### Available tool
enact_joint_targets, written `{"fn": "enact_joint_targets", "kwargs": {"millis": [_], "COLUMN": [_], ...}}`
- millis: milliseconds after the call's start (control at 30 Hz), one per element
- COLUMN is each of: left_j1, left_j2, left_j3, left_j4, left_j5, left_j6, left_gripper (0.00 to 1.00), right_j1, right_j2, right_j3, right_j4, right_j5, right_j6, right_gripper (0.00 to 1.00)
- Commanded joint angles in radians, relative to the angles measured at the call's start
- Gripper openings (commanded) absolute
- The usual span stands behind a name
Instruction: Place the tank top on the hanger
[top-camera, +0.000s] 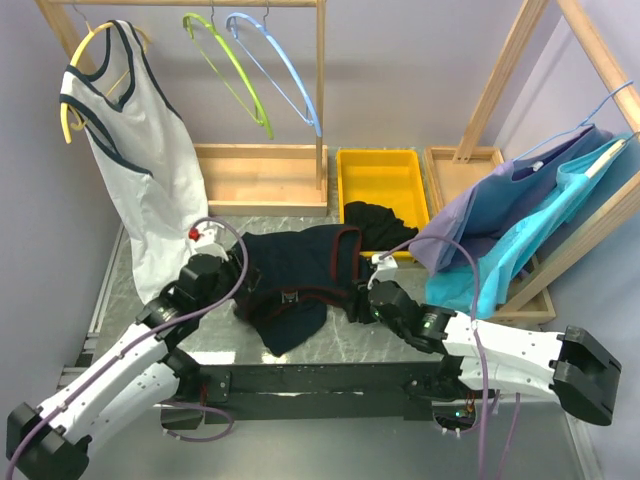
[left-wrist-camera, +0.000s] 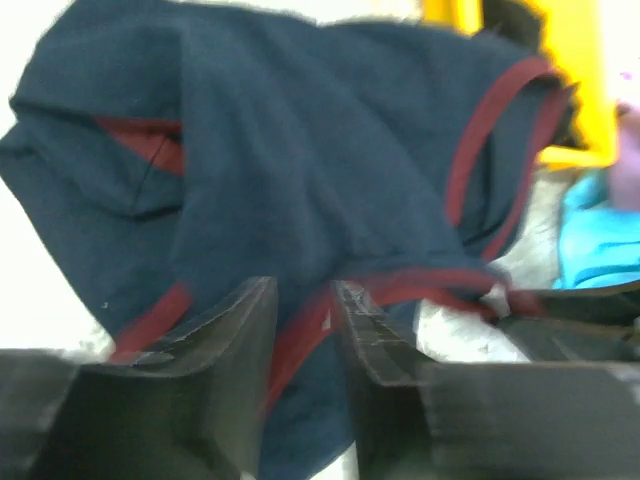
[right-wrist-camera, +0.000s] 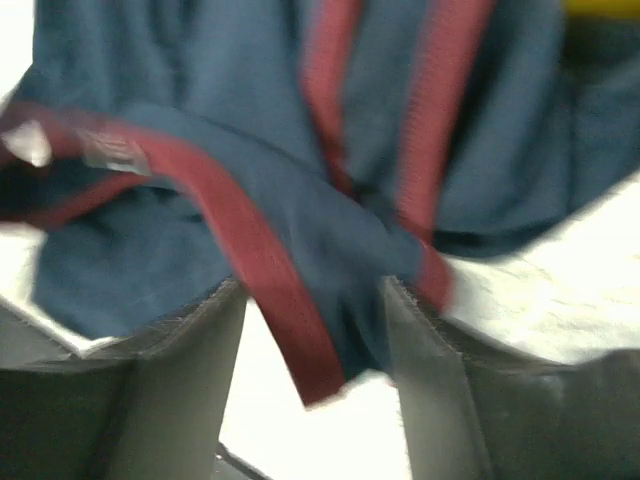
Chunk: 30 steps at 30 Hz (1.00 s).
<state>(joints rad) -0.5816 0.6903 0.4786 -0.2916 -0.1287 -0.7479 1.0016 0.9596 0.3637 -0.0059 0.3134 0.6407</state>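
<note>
The dark navy tank top (top-camera: 310, 262) with dark red trim lies crumpled on the table between my two grippers. The lime-green hanger (top-camera: 236, 78) hangs bare on the wooden rail at the back left. My left gripper (top-camera: 250, 290) is at the top's left edge. In the left wrist view its jaws (left-wrist-camera: 305, 300) are partly open over a fold of navy cloth (left-wrist-camera: 300, 150) with red trim. My right gripper (top-camera: 358, 300) is at the top's right edge. In the right wrist view it (right-wrist-camera: 315, 300) is open, with a red-trimmed strap (right-wrist-camera: 270, 270) hanging between the fingers.
A white tank top (top-camera: 150, 160) hangs on a yellow hanger at the far left, and a light blue hanger (top-camera: 285, 70) beside the green one. A yellow tray (top-camera: 382, 180) holds a black garment (top-camera: 380, 222). Blue and purple garments (top-camera: 520, 220) hang on the right rack.
</note>
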Motion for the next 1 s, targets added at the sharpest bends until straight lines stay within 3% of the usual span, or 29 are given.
{"fn": "enact_joint_targets", "kwargs": {"millis": [0,167,300,567,967], "left_j1": [0.002,0.002,0.003,0.040,0.072], "left_j2": [-0.066,-0.017,0.110,0.547,1.000], "left_j3": [0.144,0.368,0.672,1.213,1.623], "left_j4": [0.062,-0.007,-0.020,-0.009,0.046], "left_j5": [-0.064,-0.205,-0.319,-0.416,-0.528], "left_j6": [-0.021,0.071,0.149,0.346,0.538], "left_gripper": [0.54,0.63,0.64,0.65,0.67], "right_j1": [0.042,0.046,0.046,0.046,0.046], "right_j2": [-0.028,-0.120,-0.150,-0.098,-0.110], "right_j3": [0.108,0.196,0.271,0.348,0.348], "right_j4": [0.057,-0.116,-0.170,-0.216,-0.213], "right_j5": [0.042,0.092,0.093,0.081,0.056], "right_j6": [0.059,0.037,0.007,-0.030,-0.033], "right_gripper": [0.71,0.80,0.87,0.88,0.90]}}
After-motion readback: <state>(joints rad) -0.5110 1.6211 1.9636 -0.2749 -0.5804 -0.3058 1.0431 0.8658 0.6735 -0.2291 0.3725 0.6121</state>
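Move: The green hanger hangs about 34 cm ahead of the left hand, 4 cm left and 35 cm up; the blue hanger is some 7 cm to its right at that height. The tank top's middle lies about 10 cm right of the left hand, level fore and aft, 9 cm below. From the right hand, the tank top is 13 cm left, 4 cm ahead and 3 cm down, the green hanger roughly 39 ahead, 28 left, 42 up. Both grippers release the tank top, left rising 35 cm then forward to the green hanger, right lifting 12. ##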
